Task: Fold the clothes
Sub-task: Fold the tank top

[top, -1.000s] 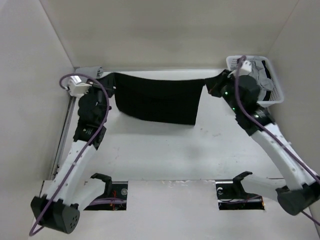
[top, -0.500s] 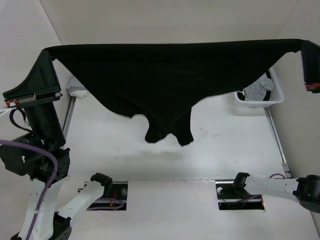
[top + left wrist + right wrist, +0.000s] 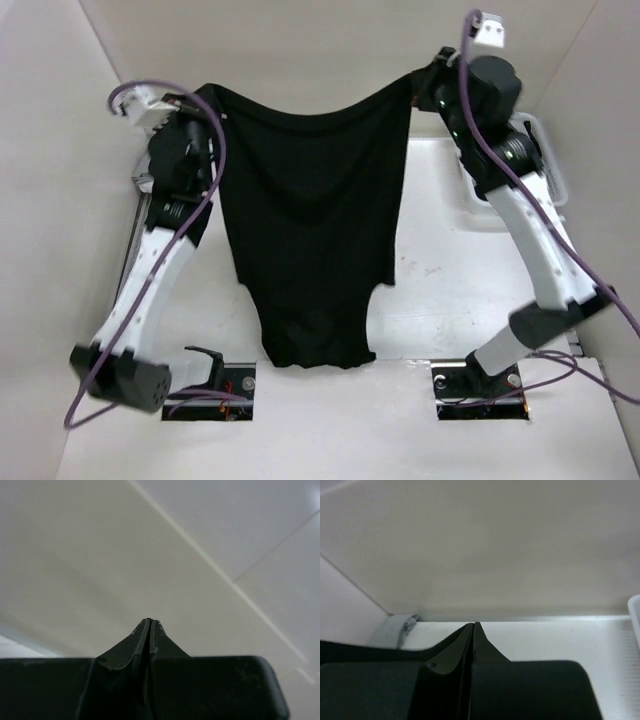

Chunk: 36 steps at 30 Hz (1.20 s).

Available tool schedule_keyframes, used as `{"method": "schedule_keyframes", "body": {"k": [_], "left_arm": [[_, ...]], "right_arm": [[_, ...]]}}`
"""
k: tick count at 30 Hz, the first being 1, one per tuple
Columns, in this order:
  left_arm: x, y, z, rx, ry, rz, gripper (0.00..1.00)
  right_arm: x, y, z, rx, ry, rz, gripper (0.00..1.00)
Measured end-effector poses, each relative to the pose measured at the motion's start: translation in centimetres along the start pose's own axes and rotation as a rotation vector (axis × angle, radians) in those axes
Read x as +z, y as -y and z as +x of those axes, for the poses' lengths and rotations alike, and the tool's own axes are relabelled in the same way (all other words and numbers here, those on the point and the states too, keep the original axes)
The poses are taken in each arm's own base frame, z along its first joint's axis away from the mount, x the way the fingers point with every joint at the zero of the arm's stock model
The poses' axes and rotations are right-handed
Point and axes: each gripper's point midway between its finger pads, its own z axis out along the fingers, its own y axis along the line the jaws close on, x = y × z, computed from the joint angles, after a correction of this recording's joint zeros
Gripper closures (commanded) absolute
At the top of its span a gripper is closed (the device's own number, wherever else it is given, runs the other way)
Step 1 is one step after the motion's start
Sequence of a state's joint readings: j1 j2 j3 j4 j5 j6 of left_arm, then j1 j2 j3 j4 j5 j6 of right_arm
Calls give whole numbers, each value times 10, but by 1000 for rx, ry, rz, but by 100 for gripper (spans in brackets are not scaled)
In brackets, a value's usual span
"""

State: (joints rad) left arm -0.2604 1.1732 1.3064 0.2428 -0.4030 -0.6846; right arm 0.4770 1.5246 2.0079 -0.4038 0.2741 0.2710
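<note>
The clothes (image 3: 310, 230), a plain black tank top, are stretched between both grippers at the far side and spread toward the near edge, narrowing to a rounded end. My left gripper (image 3: 207, 100) is shut on the top left corner and my right gripper (image 3: 418, 82) on the top right corner, both raised. In the left wrist view the left gripper (image 3: 150, 621) shows its fingers pressed together against the bare wall. In the right wrist view the right gripper (image 3: 474, 625) is also shut, and a band of black fabric (image 3: 370, 652) runs off to its left.
A white basket (image 3: 548, 175) stands at the back right, partly behind the right arm. A small grey-and-white cloth stack (image 3: 400, 628) lies in the far left corner. White walls enclose the table on three sides. Two arm mounts (image 3: 480, 385) sit at the near edge.
The top was held up between both grippers at the far side, then lifted high and stretched wide. Now both arms hold it at the back, and it spreads long toward the near edge.
</note>
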Motion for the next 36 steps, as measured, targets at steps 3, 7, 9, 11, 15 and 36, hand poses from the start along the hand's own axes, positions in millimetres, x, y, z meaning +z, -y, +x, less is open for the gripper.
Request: {"method": "schedule_keyframes", "body": {"k": [3, 7, 9, 11, 15, 36], "left_arm": [[35, -31, 40, 48, -74, -78, 99], [59, -45, 60, 64, -124, -113, 99], [63, -41, 52, 56, -117, -105, 99], [66, -28, 34, 41, -84, -78, 99], [63, -2, -3, 11, -14, -20, 99], [-169, -134, 71, 0, -223, -158, 99]], "right_arm": [[45, 15, 26, 7, -70, 27, 100], [74, 23, 22, 34, -73, 31, 100], [73, 22, 5, 49, -44, 21, 100], [65, 15, -20, 63, 8, -2, 100], [38, -1, -72, 85, 122, -59, 100], [-192, 22, 227, 97, -362, -135, 100]]}}
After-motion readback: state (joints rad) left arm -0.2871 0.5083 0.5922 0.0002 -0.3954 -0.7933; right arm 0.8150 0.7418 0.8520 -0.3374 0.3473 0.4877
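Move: Both hands hold the tank top by its hem corners, high up. The bare table middle, where it is to be laid, is about 11 cm ahead of the left hand, 18 cm to its right and 50 cm below; from the right hand it is 9 cm ahead, 20 cm to the left and 51 cm below. The grey folded cloth stands roughly 25 cm ahead of the left hand and 24 cm left. The white basket is some 23 cm ahead of the right hand and 34 cm right. Forward and slightly down first, some 8 cm, both hands fling the tank top out from the bases. They then lift while easing back, the right higher than the left, and finally draw back and sweep down steeply towards the table, ending 20 to 25 cm below where they began. The fingers tip down and keep their pinch on the hem corners; the right hand also turns a little counter-clockwise. ##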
